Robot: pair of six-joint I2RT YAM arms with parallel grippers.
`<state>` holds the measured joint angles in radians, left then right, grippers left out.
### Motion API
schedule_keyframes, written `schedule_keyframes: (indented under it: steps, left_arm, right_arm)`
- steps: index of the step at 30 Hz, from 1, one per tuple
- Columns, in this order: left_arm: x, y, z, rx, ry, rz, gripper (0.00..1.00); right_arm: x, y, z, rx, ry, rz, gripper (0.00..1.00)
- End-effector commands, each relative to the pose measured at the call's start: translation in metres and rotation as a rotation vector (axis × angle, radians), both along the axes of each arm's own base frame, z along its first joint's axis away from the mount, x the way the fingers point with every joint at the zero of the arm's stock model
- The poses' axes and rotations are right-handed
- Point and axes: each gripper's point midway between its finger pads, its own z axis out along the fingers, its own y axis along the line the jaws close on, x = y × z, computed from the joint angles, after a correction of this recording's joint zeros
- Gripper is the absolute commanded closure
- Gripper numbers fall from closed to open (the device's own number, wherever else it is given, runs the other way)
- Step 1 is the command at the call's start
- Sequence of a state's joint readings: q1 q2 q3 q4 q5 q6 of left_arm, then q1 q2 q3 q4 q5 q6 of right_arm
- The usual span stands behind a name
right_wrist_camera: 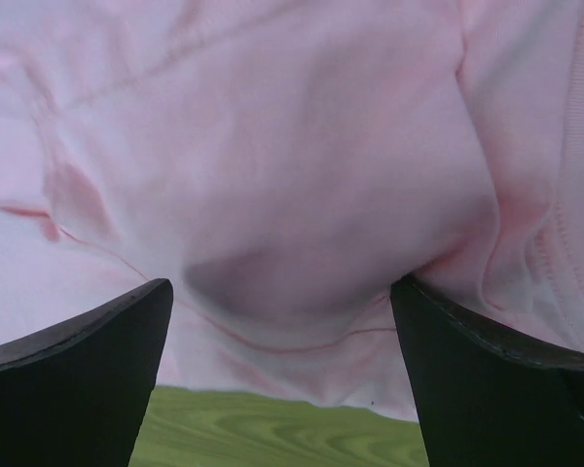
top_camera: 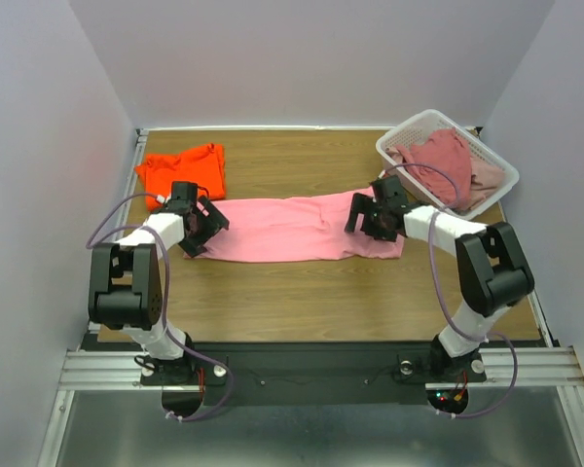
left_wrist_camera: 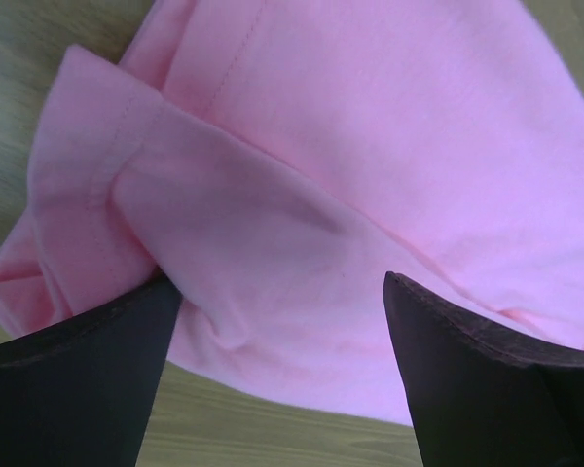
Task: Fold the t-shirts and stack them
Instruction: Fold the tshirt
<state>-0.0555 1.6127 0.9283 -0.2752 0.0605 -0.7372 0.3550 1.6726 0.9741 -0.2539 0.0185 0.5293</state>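
Note:
A light pink t-shirt (top_camera: 297, 228) lies folded into a long strip across the middle of the table. My left gripper (top_camera: 200, 232) is over its left end, jaws open, with the cloth (left_wrist_camera: 302, 233) lying loose on the wood between the fingers. Over the strip's right end my right gripper (top_camera: 368, 220) also stands open, the pink cloth (right_wrist_camera: 292, 195) rumpled under it and not pinched. A folded bright orange t-shirt (top_camera: 183, 172) rests at the back left. Dusty rose and pale pink t-shirts (top_camera: 446, 163) are heaped in the basket.
The white slatted basket (top_camera: 399, 139) stands at the back right corner, close behind my right arm. Grey walls close in the table on three sides. Bare wood (top_camera: 311, 297) lies in front of the pink strip.

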Motion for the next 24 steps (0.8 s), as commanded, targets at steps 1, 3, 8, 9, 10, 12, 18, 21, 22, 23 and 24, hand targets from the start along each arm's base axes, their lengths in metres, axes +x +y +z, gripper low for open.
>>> schedule_keyframes:
  steps: [1, 3, 8, 9, 10, 12, 18, 21, 22, 23, 24]
  left_arm:
    - [-0.054, -0.004, -0.043, -0.022, 0.123, -0.028, 0.02]
    - [-0.086, -0.013, -0.060, -0.059, 0.180, -0.039, 0.02]
    - [-0.117, -0.031, -0.047, -0.040, 0.143, -0.059, 0.02]
    - [-0.118, -0.028, -0.039, -0.028, 0.142, -0.035, 0.02]
    - [-0.114, -0.032, -0.026, -0.047, 0.090, -0.047, 0.02]
    - [-0.118, -0.041, -0.020, -0.083, 0.054, -0.042, 0.02]
    - [-0.149, -0.057, -0.037, -0.113, 0.143, -0.044, 0.02]
    - [-0.154, -0.079, -0.033, -0.138, 0.123, -0.067, 0.02]
    - [-0.160, -0.089, -0.036, -0.150, 0.138, -0.091, 0.02]
    - [-0.165, -0.095, -0.039, -0.178, 0.151, -0.100, 0.02]
    - [-0.171, -0.101, -0.044, -0.191, 0.174, -0.108, 0.02]
  right_arm:
    - [0.028, 0.014, -0.017, -0.014, 0.017, 0.038, 0.00]
    - [0.042, 0.024, -0.024, -0.013, 0.021, 0.096, 0.00]
    - [0.107, 0.058, -0.034, 0.003, -0.037, 0.232, 0.00]
    - [0.131, 0.068, -0.036, -0.003, -0.075, 0.276, 0.00]
    - [0.140, 0.074, -0.037, 0.005, -0.090, 0.308, 0.00]
    - [0.170, 0.089, -0.038, 0.011, -0.143, 0.355, 0.00]
    - [0.204, 0.128, -0.044, 0.130, -0.198, 0.468, 0.00]
    - [0.213, 0.143, -0.051, 0.195, -0.202, 0.487, 0.00]
    - [0.217, 0.150, -0.049, 0.224, -0.208, 0.497, 0.00]
    - [0.218, 0.152, -0.050, 0.234, -0.210, 0.501, 0.00]
    - [0.220, 0.154, -0.049, 0.244, -0.214, 0.502, 0.00]
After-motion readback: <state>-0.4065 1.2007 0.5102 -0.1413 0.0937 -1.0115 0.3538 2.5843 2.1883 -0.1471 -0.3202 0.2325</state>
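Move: The pink t-shirt, folded into a long strip lying left to right, has its middle about 25 cm to the right of the left hand and barely back, and some 21 cm to the left of the right hand and 4 cm back; both hands are already down on its ends. The orange t-shirt lies about 19 cm ahead of the left hand and 9 cm to its left. The basket stands roughly 20 cm ahead of the right hand and 29 cm to its right. Both open grippers keep their fingertips on the pink t-shirt's ends and swivel it between them. The right hand pushes its end forward and left, nearly 30 cm, turning counter-clockwise and tilting its fingers outward about 25 degrees; the left drags its end back, then back and right, some 16 cm, rolling slightly. Neither closes. ##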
